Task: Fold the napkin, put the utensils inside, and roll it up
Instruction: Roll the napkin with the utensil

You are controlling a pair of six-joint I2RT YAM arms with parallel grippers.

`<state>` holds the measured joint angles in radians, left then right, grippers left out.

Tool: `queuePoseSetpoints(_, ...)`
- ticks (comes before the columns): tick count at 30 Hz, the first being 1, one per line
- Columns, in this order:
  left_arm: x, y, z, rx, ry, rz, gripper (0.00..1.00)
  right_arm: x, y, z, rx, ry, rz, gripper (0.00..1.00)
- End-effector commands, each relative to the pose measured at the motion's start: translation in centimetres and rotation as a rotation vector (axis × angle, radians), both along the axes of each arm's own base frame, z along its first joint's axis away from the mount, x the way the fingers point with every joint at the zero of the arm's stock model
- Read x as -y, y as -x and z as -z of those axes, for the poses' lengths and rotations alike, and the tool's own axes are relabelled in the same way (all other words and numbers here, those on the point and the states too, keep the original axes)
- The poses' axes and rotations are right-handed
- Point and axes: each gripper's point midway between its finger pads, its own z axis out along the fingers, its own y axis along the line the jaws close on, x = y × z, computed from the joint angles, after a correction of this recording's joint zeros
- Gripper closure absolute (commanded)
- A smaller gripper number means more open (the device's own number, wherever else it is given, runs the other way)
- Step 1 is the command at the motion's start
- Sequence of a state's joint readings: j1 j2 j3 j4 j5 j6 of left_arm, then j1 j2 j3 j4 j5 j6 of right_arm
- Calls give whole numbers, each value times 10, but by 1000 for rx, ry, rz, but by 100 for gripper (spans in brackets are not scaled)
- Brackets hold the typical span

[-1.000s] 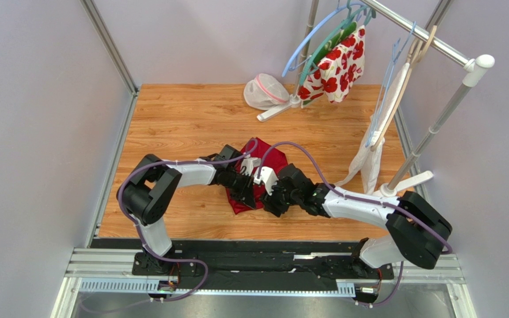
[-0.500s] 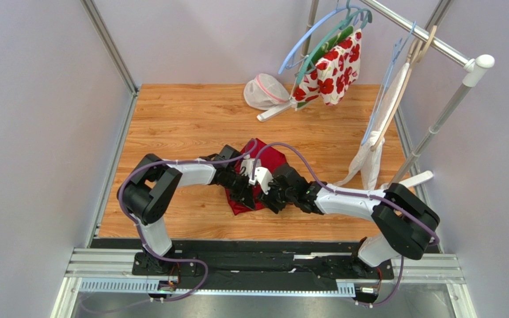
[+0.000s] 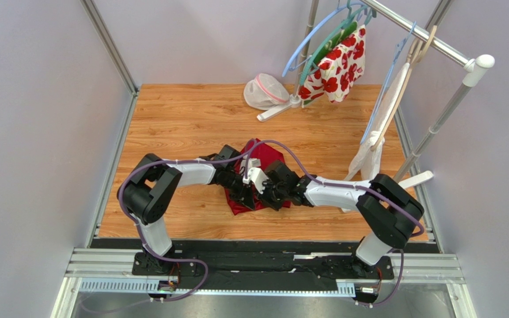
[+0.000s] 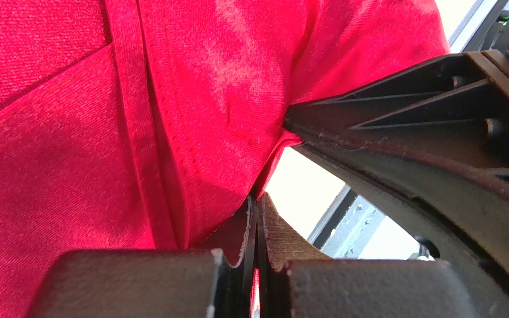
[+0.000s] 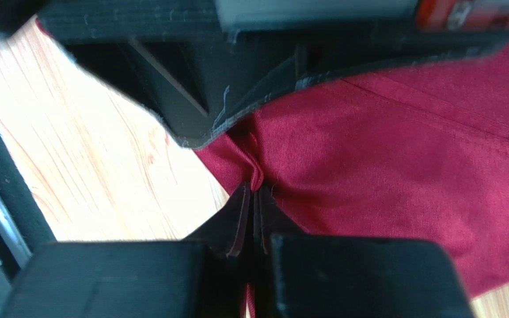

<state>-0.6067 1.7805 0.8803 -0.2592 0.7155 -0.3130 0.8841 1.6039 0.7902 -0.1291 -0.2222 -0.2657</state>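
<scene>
The dark red napkin (image 3: 272,154) lies bunched on the wooden table (image 3: 184,119), partly under both wrists. My left gripper (image 3: 244,193) is shut on an edge of it; in the left wrist view the jaws (image 4: 258,215) pinch a thin fold of the napkin (image 4: 71,165). My right gripper (image 3: 262,193) sits right against the left one and is shut on a small pleat of the napkin (image 5: 403,165), its jaws (image 5: 254,199) pressed together. Each gripper's black body shows in the other's wrist view. The utensils are out of view.
A clothes rack (image 3: 436,126) stands at the back right with hangers, a white cloth with red flowers (image 3: 335,66) and a hanging white towel (image 3: 375,149). A white mesh bag (image 3: 266,91) lies at the table's far edge. Grey walls close in both sides.
My right arm has reached further left, bringing its gripper up against the left one, and its jaws have shut on the napkin. The left gripper has kept its hold and place.
</scene>
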Motion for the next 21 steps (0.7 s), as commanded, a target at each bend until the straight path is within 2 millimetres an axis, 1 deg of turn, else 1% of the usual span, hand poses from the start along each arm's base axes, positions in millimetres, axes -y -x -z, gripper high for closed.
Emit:
queuePoseSetpoints(1,6,-9,-12,33,32,1,99,-8,7,-2,-136,-17,-23,100)
queuePoseSetpoints(3,7,-12,-17,52,44,-6,91,-6,8,-2,-211,-19,-11,100)
queuePoseSetpoints(4,6,-15,-18,66,34,-19,79,-4,8,-2,-239,-20,9,100)
queuePoseSetpoints(5,5,-18,-26,94,41,-30,74,-2,10,0,-267,-11,13,100)
queuePoseSetpoints(6,4,-20,-28,110,40,-37,70,-1,8,-1,-284,-16,28,100)
queuePoseSetpoints(7,0,-24,-29,132,24,-53,61,1,9,0,-302,-13,42,100)
queuePoseSetpoints(8,-1,-26,-37,157,26,-64,58,2,8,-2,-314,-13,57,100)
queuePoseSetpoints(10,-9,-29,-37,179,0,-84,54,3,7,-5,-334,-18,75,100)
queuePoseSetpoints(12,-16,-28,-43,199,-17,-104,53,3,5,-9,-374,-36,99,100)
queuePoseSetpoints(13,-21,-28,-40,208,-42,-121,52,3,4,-11,-391,-44,105,100)
queuePoseSetpoints(14,-24,-28,-47,229,-45,-134,51,3,5,-12,-410,-42,117,100)
queuePoseSetpoints(15,-29,-28,-48,235,-59,-153,50,4,4,-12,-434,-45,122,100)
queuePoseSetpoints(16,-38,-29,-44,255,-102,-184,48,2,-1,-16,-437,-50,127,100)
queuePoseSetpoints(17,-42,-31,-53,301,-98,-207,48,4,2,-15,-464,-32,138,100)
queuePoseSetpoints(18,-47,-32,-55,324,-108,-229,48,3,2,-17,-486,-38,134,100)
queuePoseSetpoints(19,-58,-32,-49,350,-148,-262,47,1,-2,-17,-498,-36,140,100)
queuePoseSetpoints(20,-61,-35,-60,402,-128,-293,47,3,-1,-16,-518,-24,146,100)
queuePoseSetpoints(21,-64,-35,-63,421,-126,-319,47,3,-1,-16,-544,-30,149,100)
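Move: My left fingers are shut on the napkin's near edge. The napkin's middle lies about 10 cm ahead and 1 cm to the right of them, and its near-left corner roughly 5 cm to their left and 2 cm nearer me, both about a centimetre lower. From my right fingers, also pinching the near edge, the napkin's middle is some 10 cm ahead and 6 cm left, and its near-right corner 3 cm to the right, level with them. My right hand keeps its pinch on the near edge and stays almost in place, rising about 1 cm while its wrist turns some 25 degrees, fingertips swinging back towards me. With the edge held there, I open my left fingers about halfway, let go of the cloth and lift that hand about 5 cm, drawing it left and slightly forward, away from my right hand, its fingertips tilting forward. ##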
